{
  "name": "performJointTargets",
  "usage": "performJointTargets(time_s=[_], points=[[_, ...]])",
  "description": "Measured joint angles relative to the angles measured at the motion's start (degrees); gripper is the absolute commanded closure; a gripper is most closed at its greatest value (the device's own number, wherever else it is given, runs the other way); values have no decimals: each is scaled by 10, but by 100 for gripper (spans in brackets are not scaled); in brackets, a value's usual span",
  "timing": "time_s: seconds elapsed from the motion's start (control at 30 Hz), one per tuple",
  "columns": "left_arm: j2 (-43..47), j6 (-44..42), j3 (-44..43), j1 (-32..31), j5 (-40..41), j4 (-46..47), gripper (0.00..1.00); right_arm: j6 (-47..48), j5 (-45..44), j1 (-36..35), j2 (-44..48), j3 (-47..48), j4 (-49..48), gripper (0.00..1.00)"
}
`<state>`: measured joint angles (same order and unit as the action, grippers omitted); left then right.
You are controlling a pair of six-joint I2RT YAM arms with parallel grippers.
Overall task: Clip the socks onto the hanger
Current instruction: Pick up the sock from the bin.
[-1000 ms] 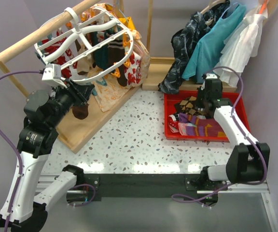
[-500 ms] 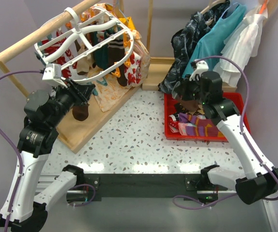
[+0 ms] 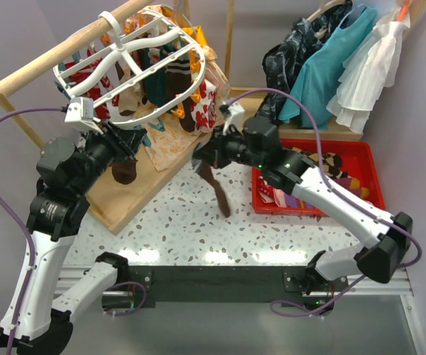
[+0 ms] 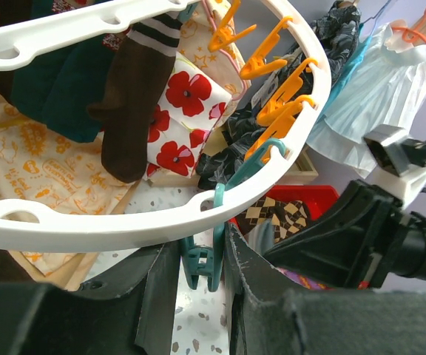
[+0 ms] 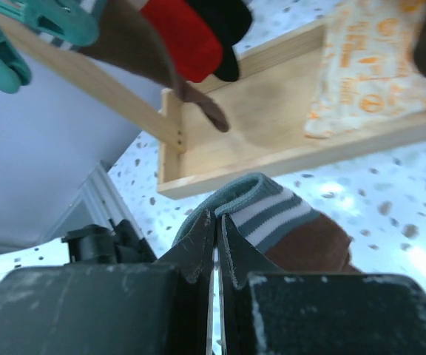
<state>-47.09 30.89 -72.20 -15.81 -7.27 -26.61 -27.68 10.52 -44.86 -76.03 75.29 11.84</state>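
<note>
The hanger [image 3: 124, 66], a white oval frame with spokes, hangs from the rail with several socks [image 3: 172, 85] clipped under it. My left gripper [image 3: 133, 140] is at its near rim. In the left wrist view the rim [image 4: 87, 225] crosses the frame, and the left gripper [image 4: 200, 266] is shut on a teal clip [image 4: 198, 262] below it. My right gripper [image 3: 207, 151] is shut on the striped cuff of a brown sock [image 3: 219, 194], which dangles over the table just right of the hanger. The right wrist view shows the right gripper [image 5: 217, 229] pinching that cuff [image 5: 272, 214].
A red bin [image 3: 368, 159] at the right holds more socks [image 3: 331, 163]. Dresses [image 3: 331, 66] hang at the back right. The wooden rail [image 3: 58, 55] and its wooden base [image 3: 139, 192] fill the left side. Floral cloth [image 3: 202, 111] hangs beside the hanger.
My right arm has swung left from the red bin toward the hanger, carrying the brown sock with it. The left arm has not moved.
</note>
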Motion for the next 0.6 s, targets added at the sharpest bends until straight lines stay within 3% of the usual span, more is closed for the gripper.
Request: performJointTargets(time_s=[0.27, 0.6], points=[[0, 0, 0, 0, 0, 0, 100, 25, -5, -86, -148, 162, 50, 100], [0, 0, 0, 0, 0, 0, 100, 54, -3, -118, -168, 223, 69, 100]])
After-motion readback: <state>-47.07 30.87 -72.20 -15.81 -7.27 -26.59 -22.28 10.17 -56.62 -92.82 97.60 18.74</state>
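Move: The teal clip that my left hand keeps pinched on the hanger rim lies some 15 cm to the left of my right hand, about 2 cm ahead and 6 cm higher; for my left hand it is right at the fingertips, about a centimetre ahead and a centimetre down. From my right hand, the next teal clip is about 11 cm left, 5 cm ahead and 7 cm up, and the nearest orange clip 5 cm left, 8 cm ahead and 7 cm up. With the brown sock's striped cuff still pinched in my shut right fingers, I swing that hand left about 10 cm towards the held teal clip, fast at first and then easing, drawing back some 3 cm and turning a little counter-clockwise. I finish by lifting it about 2 cm, while my left hand stays put and keeps its pinch on the clip. ##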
